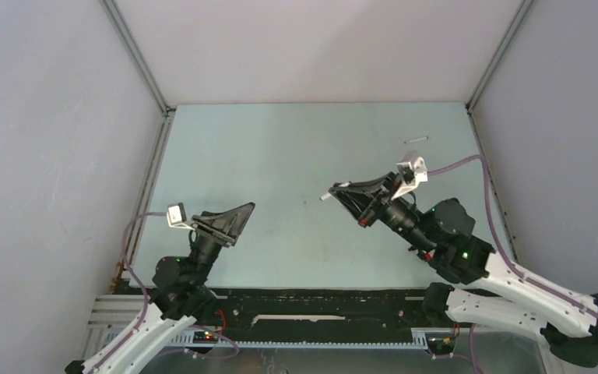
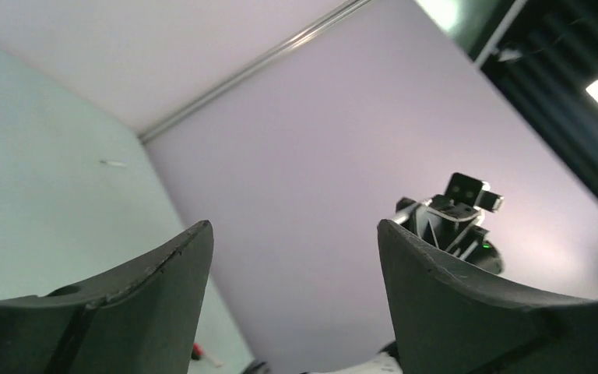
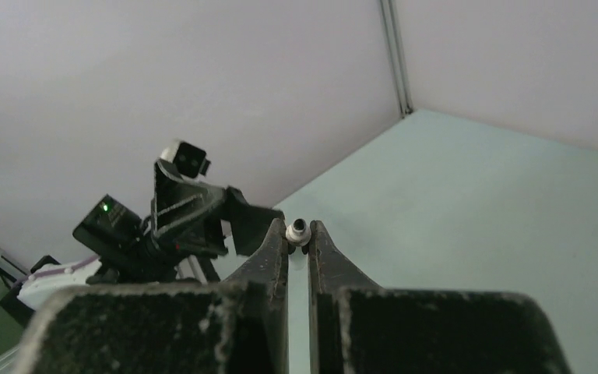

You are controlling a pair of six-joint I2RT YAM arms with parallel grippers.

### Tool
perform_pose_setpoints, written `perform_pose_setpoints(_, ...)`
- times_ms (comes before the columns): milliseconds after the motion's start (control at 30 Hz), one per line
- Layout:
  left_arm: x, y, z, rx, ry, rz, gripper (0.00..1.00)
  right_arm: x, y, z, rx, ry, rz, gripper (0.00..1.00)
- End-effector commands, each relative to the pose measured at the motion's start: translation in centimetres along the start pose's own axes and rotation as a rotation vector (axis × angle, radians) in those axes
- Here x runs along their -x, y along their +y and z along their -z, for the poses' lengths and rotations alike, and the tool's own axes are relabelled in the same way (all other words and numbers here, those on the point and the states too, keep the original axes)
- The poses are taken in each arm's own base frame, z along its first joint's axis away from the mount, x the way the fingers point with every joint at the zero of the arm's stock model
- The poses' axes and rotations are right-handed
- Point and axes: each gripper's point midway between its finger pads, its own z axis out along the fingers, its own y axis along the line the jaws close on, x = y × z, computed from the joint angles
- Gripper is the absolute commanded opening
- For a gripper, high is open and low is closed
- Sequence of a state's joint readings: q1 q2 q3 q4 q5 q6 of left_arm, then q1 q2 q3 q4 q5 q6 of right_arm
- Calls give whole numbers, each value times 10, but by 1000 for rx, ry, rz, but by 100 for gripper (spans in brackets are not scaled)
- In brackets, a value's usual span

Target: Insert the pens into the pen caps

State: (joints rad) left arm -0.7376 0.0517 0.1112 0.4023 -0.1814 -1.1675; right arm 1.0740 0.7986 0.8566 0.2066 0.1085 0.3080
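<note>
My right gripper (image 1: pixel 336 190) is raised over the middle of the table and shut on a white pen (image 1: pixel 325 197), whose short end sticks out to the left past the fingertips. The right wrist view shows that pen (image 3: pixel 298 231) end-on, a white ring with a dark hollow, pinched at the tips of my right gripper (image 3: pixel 298 235). A second white pen (image 1: pixel 415 140) lies loose at the far right of the table, and it appears small in the left wrist view (image 2: pixel 113 163). My left gripper (image 1: pixel 241 225) (image 2: pixel 292 230) is wide open and empty, facing the right one. A red and a black pen cap are visible on the table by the right arm.
Grey enclosure walls with metal corner posts (image 1: pixel 138 58) surround the pale green table (image 1: pixel 280 148). The right arm (image 2: pixel 455 218) shows beyond the left fingers. A purple cable (image 1: pixel 498 226) loops along the right side.
</note>
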Motion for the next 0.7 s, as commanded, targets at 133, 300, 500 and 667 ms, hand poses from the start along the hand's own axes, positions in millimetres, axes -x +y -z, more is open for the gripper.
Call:
perform_pose_setpoints(133, -4, 19, -8, 128, 119, -450, 77, -40, -31, 50, -157, 163, -125, 0)
perform_pose_setpoints(300, -19, 26, -22, 160, 272, -630, 74, -49, -50, 56, -242, 219, -143, 0)
perform_pose_setpoints(500, -49, 30, -34, 84, 439, -722, 75, -64, -55, 49, -249, 356, -170, 0)
perform_pose_setpoints(667, -78, 23, -35, -48, 564, -739, 76, -79, -52, 44, -213, 451, -201, 0)
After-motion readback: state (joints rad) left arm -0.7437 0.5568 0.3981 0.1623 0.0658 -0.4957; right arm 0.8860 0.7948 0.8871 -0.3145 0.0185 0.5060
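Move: The pen sits pinched in the right fingertips, its middle about 1 cm to the left of that hand's point. From the open, empty left hand the pen is roughly 17 cm to the right, level fore and aft, and some 10 cm higher. The right hand has the left fingers about 18 cm to its left and 10 cm below. The pen caps lie on the table roughly 26 cm to the right hand's right, 7 cm farther out and 39 cm below. Still pinching the pen, the right hand sinks about 11 cm, drifting left and then slightly back right while easing forward late on, its fingers tipping down some 30 degrees. The left hand, fingers staying wide open, comes to meet the pen: right and down about 6 cm each, a little forward, rolling some 50 degrees so its right side drops. The left fingers haven't touched the pen. ##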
